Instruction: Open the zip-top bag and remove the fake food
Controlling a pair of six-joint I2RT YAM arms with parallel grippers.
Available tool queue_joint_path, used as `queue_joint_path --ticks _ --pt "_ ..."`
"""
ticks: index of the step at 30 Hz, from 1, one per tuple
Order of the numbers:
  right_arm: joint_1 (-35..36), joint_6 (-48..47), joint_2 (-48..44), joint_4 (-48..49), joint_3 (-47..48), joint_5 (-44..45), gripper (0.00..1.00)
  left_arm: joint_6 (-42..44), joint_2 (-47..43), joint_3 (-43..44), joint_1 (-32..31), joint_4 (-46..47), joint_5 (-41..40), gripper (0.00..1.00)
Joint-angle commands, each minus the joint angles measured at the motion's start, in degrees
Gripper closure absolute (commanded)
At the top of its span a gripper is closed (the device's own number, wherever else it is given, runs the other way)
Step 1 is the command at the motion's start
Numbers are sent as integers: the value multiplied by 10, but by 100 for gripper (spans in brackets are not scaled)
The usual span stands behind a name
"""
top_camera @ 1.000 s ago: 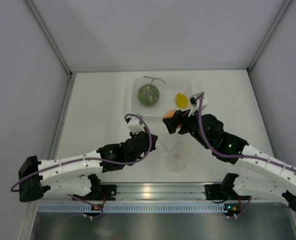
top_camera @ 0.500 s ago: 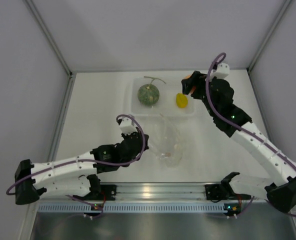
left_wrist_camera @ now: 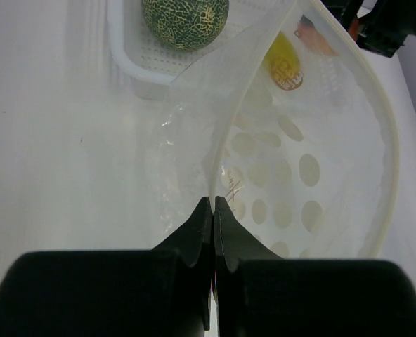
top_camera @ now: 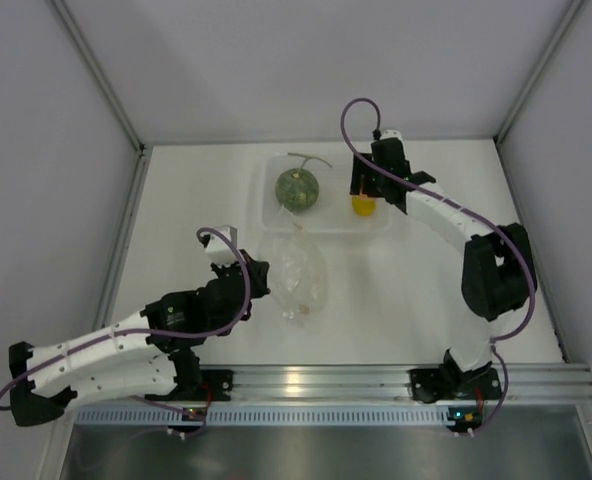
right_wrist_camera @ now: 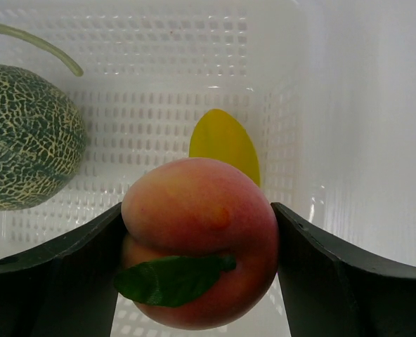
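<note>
The clear zip-top bag (top_camera: 298, 278) hangs floppy from my left gripper above the table, just in front of the tub. My left gripper (top_camera: 261, 277) is shut on its left edge; in the left wrist view the closed fingertips (left_wrist_camera: 213, 205) pinch the plastic of the bag (left_wrist_camera: 299, 161). My right gripper (top_camera: 364, 183) hovers over the tub's right part, shut on the orange-red fruit (right_wrist_camera: 201, 239), which has a green leaf. The green melon (top_camera: 297, 188) and the yellow fruit (top_camera: 364, 205) lie in the tub; both also show in the right wrist view, the melon (right_wrist_camera: 25, 137) and the yellow fruit (right_wrist_camera: 225, 140).
The rigid white perforated tub (top_camera: 268, 205) stands at the back middle of the table, its wall (right_wrist_camera: 292, 70) close to my right gripper. Grey booth walls close the left, back and right sides. The arm bases sit on a metal rail (top_camera: 306, 380) at the near edge.
My right arm has swung the orange-red fruit from above the bag back over the tub. My left gripper has drawn the bag leftward.
</note>
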Motion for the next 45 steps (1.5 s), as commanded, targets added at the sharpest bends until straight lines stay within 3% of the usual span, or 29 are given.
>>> queue_joint_path --ticks 1,3,7,10,17,21,24,31,36,40,41,42,44,45 --pt "1 -13 40 14 54 -35 56 54 -25 28 5 -22 -15 100" --pt "10 -16 60 14 68 -30 41 68 -41 27 6 -21 -21 100" --pt "29 -15 81 1 87 -21 25 88 -58 36 6 -43 -50 100" --pt "29 -13 65 8 75 -19 1 105 -65 47 8 -62 -66 100" --pt "26 -23 8 -45 70 22 1 159 -61 91 10 -105 -100 100" --pt "24 -6 -93 -101 25 69 1 200 -11 134 12 -151 -114 100" --pt "24 13 -173 -153 -20 104 1 212 52 157 16 -173 -81 100" --pt "26 25 -370 -233 -119 231 1 168 195 172 16 -169 -36 100" --pt "25 -12 -519 -238 -168 237 1 139 243 185 15 -165 -1 100" --pt "26 -23 -584 -262 -180 231 1 138 286 203 15 -164 39 100" --pt "25 -24 -593 -266 -181 231 1 138 289 205 15 -159 47 96" --pt "26 -27 -609 -270 -182 231 1 141 289 202 14 -154 62 76" --pt "26 -31 -621 -275 -183 231 1 148 279 191 14 -126 72 49" --pt "26 -32 -630 -283 -184 231 1 148 273 186 14 -119 71 23"
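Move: My right hand holds the peach over the basket, whose middle is about 4 cm ahead, 11 cm left and 11 cm below. The yellow fruit lies about 2 cm ahead, level sideways, 11 cm below; the melon 3 cm ahead, 18 cm left, 8 cm below. My left fingers pinch the bag, its middle 4 cm ahead, 6 cm right, 8 cm below; the bare table spot for it is about 2 cm ahead, 5 cm left, 19 cm down. I ease the peach down about 4 cm and a little left into the basket, open my right fingers wider to let go, then swing that hand back, up and right, some 35 cm clear. My closed left hand lifts the bag up and left, then sweeps right and down about 15 cm, rolling its left side up some 35 degrees, and opens to release the bag. ##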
